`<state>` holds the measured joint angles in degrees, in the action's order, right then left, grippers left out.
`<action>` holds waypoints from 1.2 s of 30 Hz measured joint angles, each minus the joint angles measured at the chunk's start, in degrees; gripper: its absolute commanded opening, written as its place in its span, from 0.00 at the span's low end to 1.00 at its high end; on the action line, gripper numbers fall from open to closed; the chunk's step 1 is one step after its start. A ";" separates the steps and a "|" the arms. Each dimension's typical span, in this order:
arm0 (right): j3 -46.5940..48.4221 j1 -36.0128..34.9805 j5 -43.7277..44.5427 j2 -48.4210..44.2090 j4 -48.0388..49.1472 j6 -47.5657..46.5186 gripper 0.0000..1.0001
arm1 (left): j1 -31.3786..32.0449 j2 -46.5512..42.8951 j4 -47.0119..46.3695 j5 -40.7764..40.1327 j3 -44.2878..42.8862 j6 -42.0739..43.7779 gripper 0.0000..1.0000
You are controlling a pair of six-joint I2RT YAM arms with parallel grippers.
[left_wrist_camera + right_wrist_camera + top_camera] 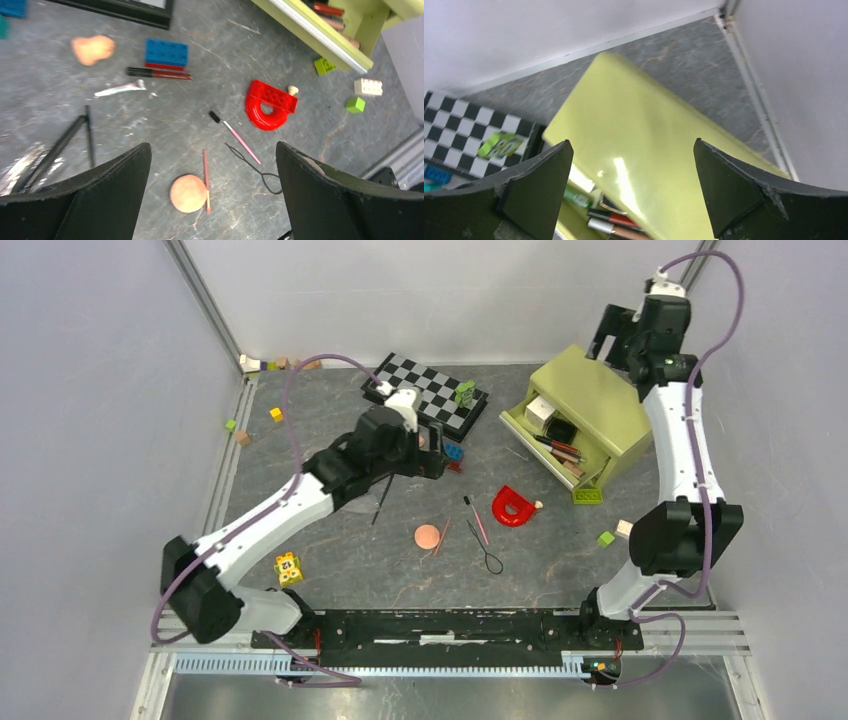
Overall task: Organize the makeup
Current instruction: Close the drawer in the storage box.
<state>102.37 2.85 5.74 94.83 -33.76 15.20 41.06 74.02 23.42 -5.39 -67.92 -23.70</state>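
Loose makeup lies on the grey table. A round peach puff (427, 536) (188, 193) touches a thin pink pencil (441, 537) (205, 179); a pink-handled brush (476, 520) (236, 136) and a black wire loop (255, 167) lie to their right. A red-and-black pencil (159, 73), a white tube (120, 90), a peach sponge (93, 49) and black brushes (70, 140) lie farther back and left. My left gripper (432, 454) (212, 146) hangs open and empty above the puff. My right gripper (612, 345) (633, 144) is open over the green drawer box (590, 405) (639, 145).
The box's drawer (555, 448) (609, 220) is pulled out and holds pencils and small cosmetics. A red horseshoe piece (515, 506) (270, 105) lies right of the brush. A checkerboard (430, 385), a blue brick (166, 52) and scattered toy bricks (289, 568) sit around.
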 measured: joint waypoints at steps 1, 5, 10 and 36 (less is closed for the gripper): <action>0.74 1.22 -0.31 0.59 -0.24 -0.02 0.98 | 0.79 1.73 -1.03 0.57 -0.09 -0.33 1.00; 2.71 5.99 -0.85 2.93 -1.46 -0.22 0.98 | 2.56 8.92 -4.39 3.78 -2.03 -1.68 1.00; 5.16 7.76 -0.11 6.34 -2.23 -2.05 0.98 | 3.34 18.03 -7.85 7.58 -7.74 -2.43 1.00; 12.48 7.41 10.34 19.34 -5.25 -35.76 0.98 | 8.17 36.63 -10.71 10.73 -18.99 -3.32 0.96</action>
<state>114.85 10.26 16.08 114.17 -39.00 -20.56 49.23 110.65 12.71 5.34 -86.91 -27.03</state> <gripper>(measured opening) 0.979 0.967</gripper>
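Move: The open drawer's front lies about 25 cm to the left hand's right, 8 cm ahead and 19 cm below. The red block is some 20 cm right of that hand, level with it and 23 cm down; the blue brick is 8 cm right, 11 cm ahead, equally low. From the right hand, the storage box's middle is about 2 cm back, 5 cm left and 24 cm below; the drawer front is 17 cm left, 10 cm back and 27 cm down. Closing in from both sides, the open left hand sweeps about 17 cm right and 10 cm down towards the drawer front, turning slightly clockwise. The right hand, also open, goes some 12 cm right off the top of the storage box to behind its rear right part, then sinks, about 8 cm in all, rolling its left side down some 30 degrees and tipping its fingers down. Neither shows contact. ##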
